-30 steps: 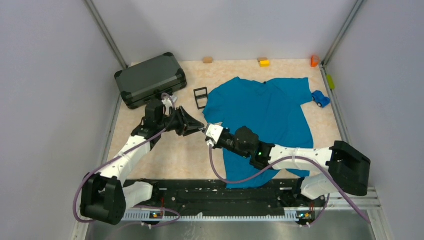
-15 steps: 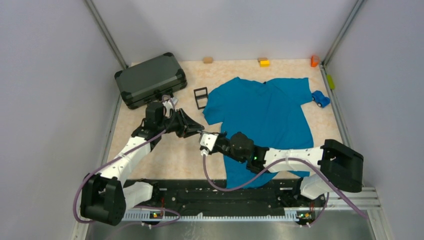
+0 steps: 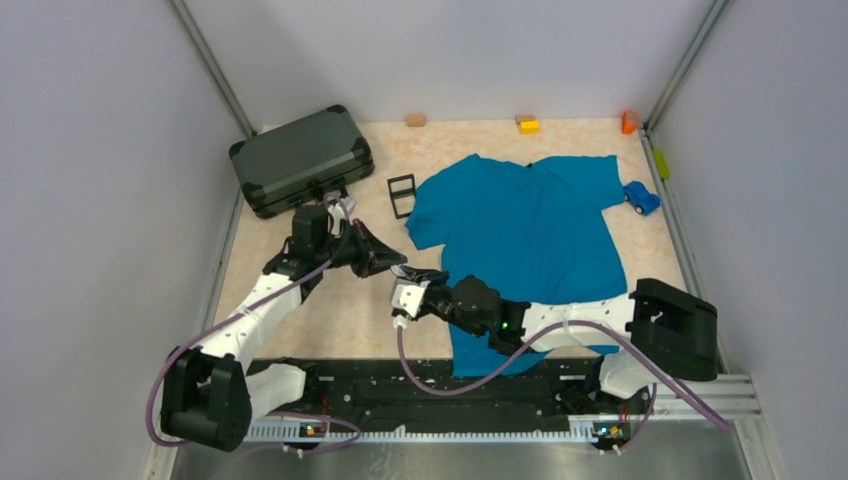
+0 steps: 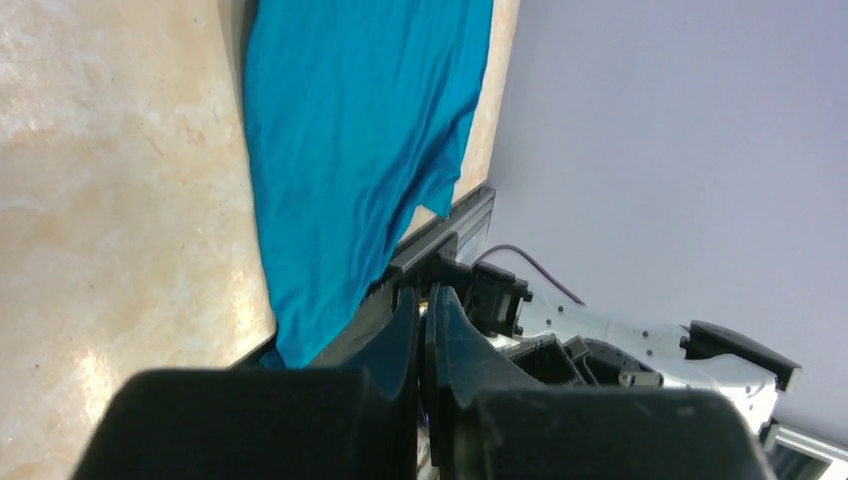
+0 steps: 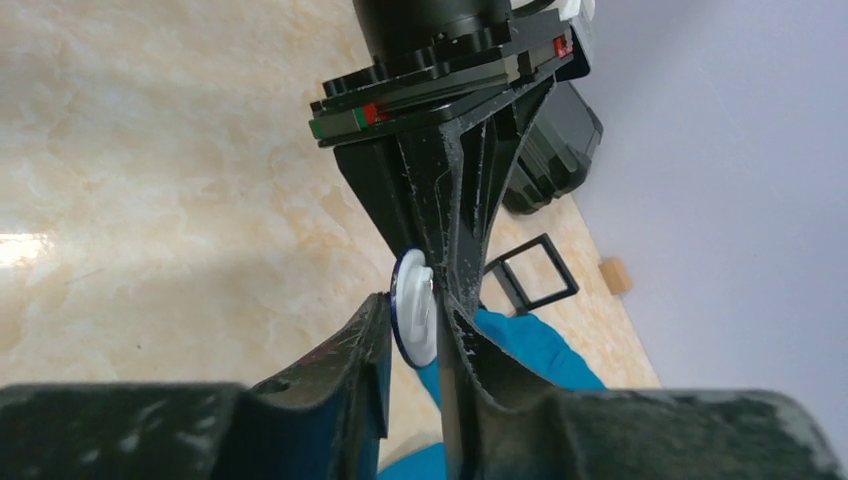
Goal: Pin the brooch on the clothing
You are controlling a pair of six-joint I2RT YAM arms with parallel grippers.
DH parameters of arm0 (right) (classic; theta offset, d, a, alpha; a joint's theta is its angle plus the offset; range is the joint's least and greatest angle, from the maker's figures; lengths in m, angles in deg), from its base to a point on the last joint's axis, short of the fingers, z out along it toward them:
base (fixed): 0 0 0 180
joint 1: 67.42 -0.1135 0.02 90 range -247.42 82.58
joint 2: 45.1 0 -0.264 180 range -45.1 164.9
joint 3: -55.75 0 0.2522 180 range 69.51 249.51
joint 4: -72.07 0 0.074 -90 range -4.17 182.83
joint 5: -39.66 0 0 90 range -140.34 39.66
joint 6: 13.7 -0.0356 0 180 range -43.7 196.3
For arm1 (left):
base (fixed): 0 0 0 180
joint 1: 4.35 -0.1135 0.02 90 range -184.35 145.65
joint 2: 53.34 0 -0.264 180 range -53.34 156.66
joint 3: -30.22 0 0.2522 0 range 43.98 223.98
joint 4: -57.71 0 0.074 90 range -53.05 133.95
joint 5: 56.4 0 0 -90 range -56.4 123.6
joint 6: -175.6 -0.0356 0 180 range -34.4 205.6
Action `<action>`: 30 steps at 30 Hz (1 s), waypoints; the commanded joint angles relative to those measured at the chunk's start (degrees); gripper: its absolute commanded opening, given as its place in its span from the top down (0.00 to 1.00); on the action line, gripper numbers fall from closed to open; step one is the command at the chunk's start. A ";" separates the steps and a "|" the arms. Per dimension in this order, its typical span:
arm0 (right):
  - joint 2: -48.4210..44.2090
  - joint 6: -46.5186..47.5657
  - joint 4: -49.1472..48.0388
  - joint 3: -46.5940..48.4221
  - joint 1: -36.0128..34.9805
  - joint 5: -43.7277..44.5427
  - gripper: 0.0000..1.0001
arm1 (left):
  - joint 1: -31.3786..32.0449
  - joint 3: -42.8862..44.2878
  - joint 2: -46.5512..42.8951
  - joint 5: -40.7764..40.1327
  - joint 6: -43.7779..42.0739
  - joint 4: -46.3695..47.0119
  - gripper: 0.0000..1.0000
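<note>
The brooch (image 5: pixel 412 312), a small round disc with a dark blue rim and white back, stands on edge between the fingertips of my right gripper (image 5: pixel 418 300). My left gripper (image 5: pixel 445 280) reaches in from the left, shut, its tips pinching the brooch's back side. Seen from above, the two grippers meet tip to tip over bare table, left gripper (image 3: pixel 400 267) and right gripper (image 3: pixel 415 277), just left of the clothing (image 3: pixel 530 230). The teal T-shirt lies flat, and my right arm crosses its lower part. In the left wrist view my left gripper (image 4: pixel 427 300) has its jaws pressed together, with the clothing (image 4: pixel 350 150) beyond.
A dark grey case (image 3: pixel 300 158) lies at the back left, with a black rectangular frame (image 3: pixel 401 194) beside it. A blue toy car (image 3: pixel 641 197) sits by the shirt's right sleeve. Small tan (image 3: pixel 415 120), yellow (image 3: pixel 528 124) and orange (image 3: pixel 629 121) blocks line the back wall.
My right gripper held the brooch at the left gripper's tips. The left gripper closed on the brooch. The right jaws eased slightly.
</note>
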 commanded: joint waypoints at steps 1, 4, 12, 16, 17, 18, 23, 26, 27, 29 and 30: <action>-0.18 -2.65 -4.50 0.31 -0.38 7.44 0.62 | 0.96 -1.08 -2.88 1.77 2.03 3.77 1.00; -1.47 -7.01 -4.15 -1.02 -0.99 9.96 0.44 | 0.96 -3.42 -5.25 -2.68 5.45 10.73 1.00; -11.10 -28.78 -3.90 -5.91 -0.86 10.44 0.33 | 1.05 -10.40 -14.38 -12.21 3.49 25.75 1.00; -15.60 -47.00 -5.61 -7.78 0.97 6.80 0.32 | 1.05 -14.80 -21.20 -15.78 2.63 32.29 1.00; -16.35 -51.50 -7.02 -8.69 2.07 4.96 0.32 | 1.05 -15.57 -22.57 -16.26 2.49 33.64 1.00; -16.91 -56.83 -9.51 -10.05 4.00 3.08 0.31 | 1.05 -16.13 -24.37 -16.65 2.52 34.64 1.00; -15.78 -74.79 -16.32 -11.44 9.82 -5.58 0.31 | 1.05 -17.78 -28.36 -15.41 2.55 38.78 1.00; -14.53 -76.37 -14.31 -8.77 11.29 -10.38 0.33 | 1.03 -17.17 -28.76 -12.90 1.37 38.71 1.00; -14.32 -76.58 -13.89 -8.06 11.71 -12.38 0.34 | 1.03 -16.45 -28.79 -11.71 0.59 37.80 1.00; -13.91 -77.90 -13.51 -6.97 13.36 -17.38 0.36 | 1.05 -15.37 -28.60 -10.11 -1.15 35.72 1.00; -13.63 -78.77 -13.18 -6.30 14.37 -20.16 0.37 | 1.05 -14.86 -28.54 -9.32 -1.80 34.83 1.00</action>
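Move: The brooch sits right at both hands' fingertips: just right of and slightly below the left hand's point, and a centimetre or so ahead and to the left of the right hand's. From the left hand, the clothing's middle is some 30 cm right, 8 ahead and 17 below. Its near sleeve lies about 19 cm ahead and 4 right, and the black frame roughly 26 ahead and 2 left, both at table height. The left fingers keep their pinch on the brooch while the right fingers open wide and let go of it. The right hand pulls away up and to the right, about 6 cm up and 5 across, rolling some 75 degrees about its own fingers. The left lifts the brooch roughly 10 cm, drifting slightly left and tipping its fingers from downward to slightly upward. ##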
